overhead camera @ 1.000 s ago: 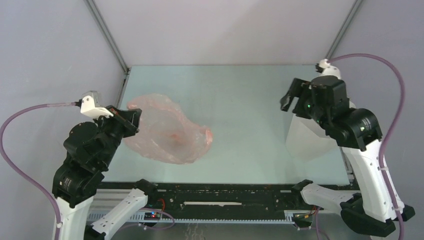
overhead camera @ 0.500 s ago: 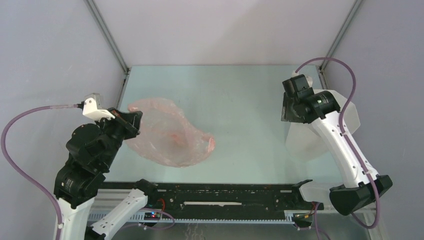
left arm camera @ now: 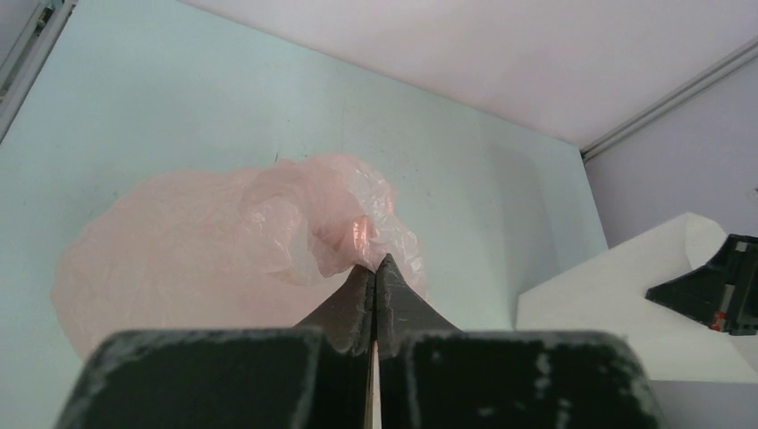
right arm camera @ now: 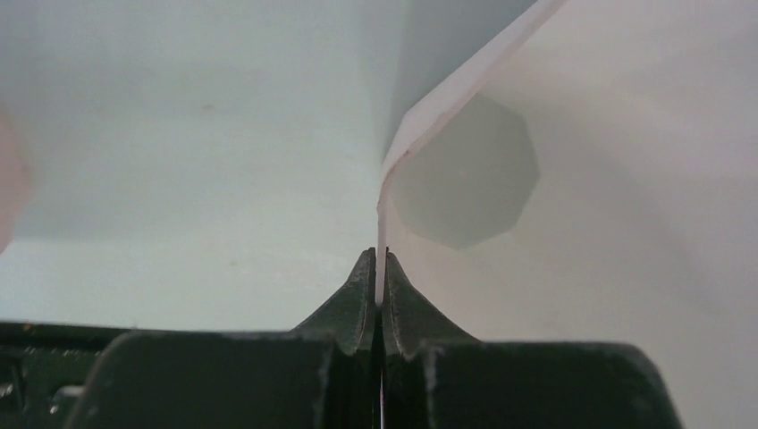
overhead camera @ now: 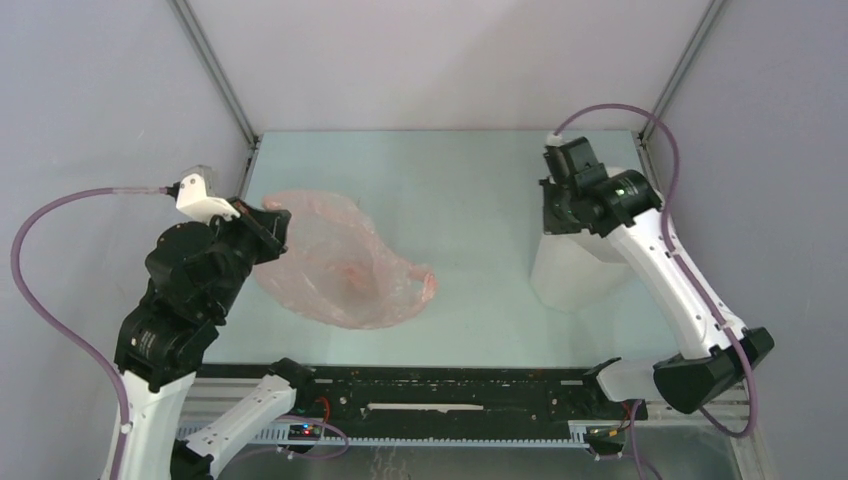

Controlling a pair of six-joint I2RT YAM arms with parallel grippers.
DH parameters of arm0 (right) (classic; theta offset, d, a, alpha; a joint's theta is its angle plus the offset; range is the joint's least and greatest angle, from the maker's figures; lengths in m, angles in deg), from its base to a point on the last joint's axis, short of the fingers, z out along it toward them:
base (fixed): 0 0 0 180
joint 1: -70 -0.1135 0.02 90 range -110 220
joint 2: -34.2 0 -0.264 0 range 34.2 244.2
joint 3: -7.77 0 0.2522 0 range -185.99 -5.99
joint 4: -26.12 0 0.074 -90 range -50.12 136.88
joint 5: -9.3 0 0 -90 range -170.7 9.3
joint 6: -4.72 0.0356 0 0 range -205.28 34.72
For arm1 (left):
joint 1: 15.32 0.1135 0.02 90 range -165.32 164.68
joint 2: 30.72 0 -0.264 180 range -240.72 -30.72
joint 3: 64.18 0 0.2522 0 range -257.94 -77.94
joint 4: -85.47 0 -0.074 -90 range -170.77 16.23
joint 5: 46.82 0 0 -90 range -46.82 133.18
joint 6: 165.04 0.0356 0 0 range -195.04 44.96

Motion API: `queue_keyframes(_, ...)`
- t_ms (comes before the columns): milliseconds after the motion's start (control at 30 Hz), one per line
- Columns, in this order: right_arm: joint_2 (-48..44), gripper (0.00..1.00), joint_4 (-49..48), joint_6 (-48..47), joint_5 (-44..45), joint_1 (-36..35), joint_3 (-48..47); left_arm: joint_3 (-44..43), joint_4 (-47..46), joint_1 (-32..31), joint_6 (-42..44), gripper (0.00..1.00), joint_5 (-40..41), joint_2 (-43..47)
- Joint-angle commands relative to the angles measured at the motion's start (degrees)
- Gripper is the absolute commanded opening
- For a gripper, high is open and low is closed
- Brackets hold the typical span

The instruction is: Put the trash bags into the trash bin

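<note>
The pale-pink trash bag lies spread on the table's left half, a crumpled end pointing right. My left gripper is at its upper left edge. In the left wrist view the gripper is shut, with wrinkled bag film pinched at the tips. The translucent white trash bin stands at the right, mouth up. My right gripper is shut on its left rim. In the right wrist view the gripper clamps the thin bin wall. The bin's faceted base shows inside.
Grey enclosure walls and metal corner posts ring the pale green table. The black base rail runs along the near edge. The bin and right gripper also show at the right of the left wrist view.
My right arm swung left, carrying the bin inward from the right edge. My left gripper moved slightly up and right, and the bag shifted right with it.
</note>
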Motion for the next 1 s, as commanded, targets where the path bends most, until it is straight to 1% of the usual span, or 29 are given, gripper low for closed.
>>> queue_keyframes(0,5.4,0.0,-5.5,-1.5,-4.0,-7.7,-6.0,-5.6,-0.3,-0.2,-0.2,0.0,3.0,-2.1)
queue_keyframes(233,16.5,0.0,-6.6,-0.1,-6.1,-18.6,-13.6,-11.7,3.1,-0.2,-1.7,0.0,5.2,-4.1)
queue_keyframes(400,21.5,0.0,-6.0,-1.1,-8.5,-23.5,-18.4,-15.3,4.3,-0.2,-1.2,0.0,7.6,-4.0)
queue_keyframes(467,22.8,0.07,-4.2,-0.9,-9.1,-24.3,-21.3,-17.2,4.9,-0.2,-2.0,0.0,8.4,-4.3)
queue_keyframes(567,22.6,0.25,-2.4,-0.7,-9.3,-24.7,-24.3,-18.7,5.1,-0.2,-3.0,0.0,8.3,-4.4)
queue_keyframes(633,22.2,0.39,-0.8,-0.5,-9.0,-24.5,-26.7,-18.9,4.9,-0.2,-3.2,0.0,8.2,-4.2)
queue_keyframes(767,22.1,0.56,4.5,-0.7,-8.6,-24.2,-34.1,-19.0,4.8,-0.2,-3.4,0.0,9.0,-3.9)
queue_keyframes(867,21.7,0.65,7.6,1.0,-8.7,-23.2,-38.8,-19.6,4.6,-0.2,-3.4,0.0,9.5,-4.1)
queue_keyframes(933,20.6,0.67,7.8,4.0,-13.6,-21.8,-40.2,-20.4,4.4,-0.2,-3.4,0.0,9.1,-4.7)
queue_keyframes(967,19.2,0.68,6.4,5.1,-17.1,-21.4,-39.2,-20.8,4.3,-0.2,-3.4,0.0,8.8,-4.9)
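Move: My right hand already pinches the trash bin's left rim; the bin's middle lies about 12 cm to its right, level fore and aft and some 12 cm below. The trash bag it is heading for is roughly 41 cm to its left, 6 cm back, at about its height, and the bag's loose end only 24 cm left and 10 cm back. From my left hand, which holds the bag's edge, the bin is about 63 cm right, 8 cm ahead and 26 cm below. I drag the bin by its rim some 20 cm left towards the bag with my right hand, swinging that hand about 30 degrees counter-clockwise on the way, then open its fingers and rise about 7 cm off the rim. Meanwhile my left hand keeps its shut grip on the bag and lifts it about 8 cm, easing left and slightly back, fingers tipping up a little. ##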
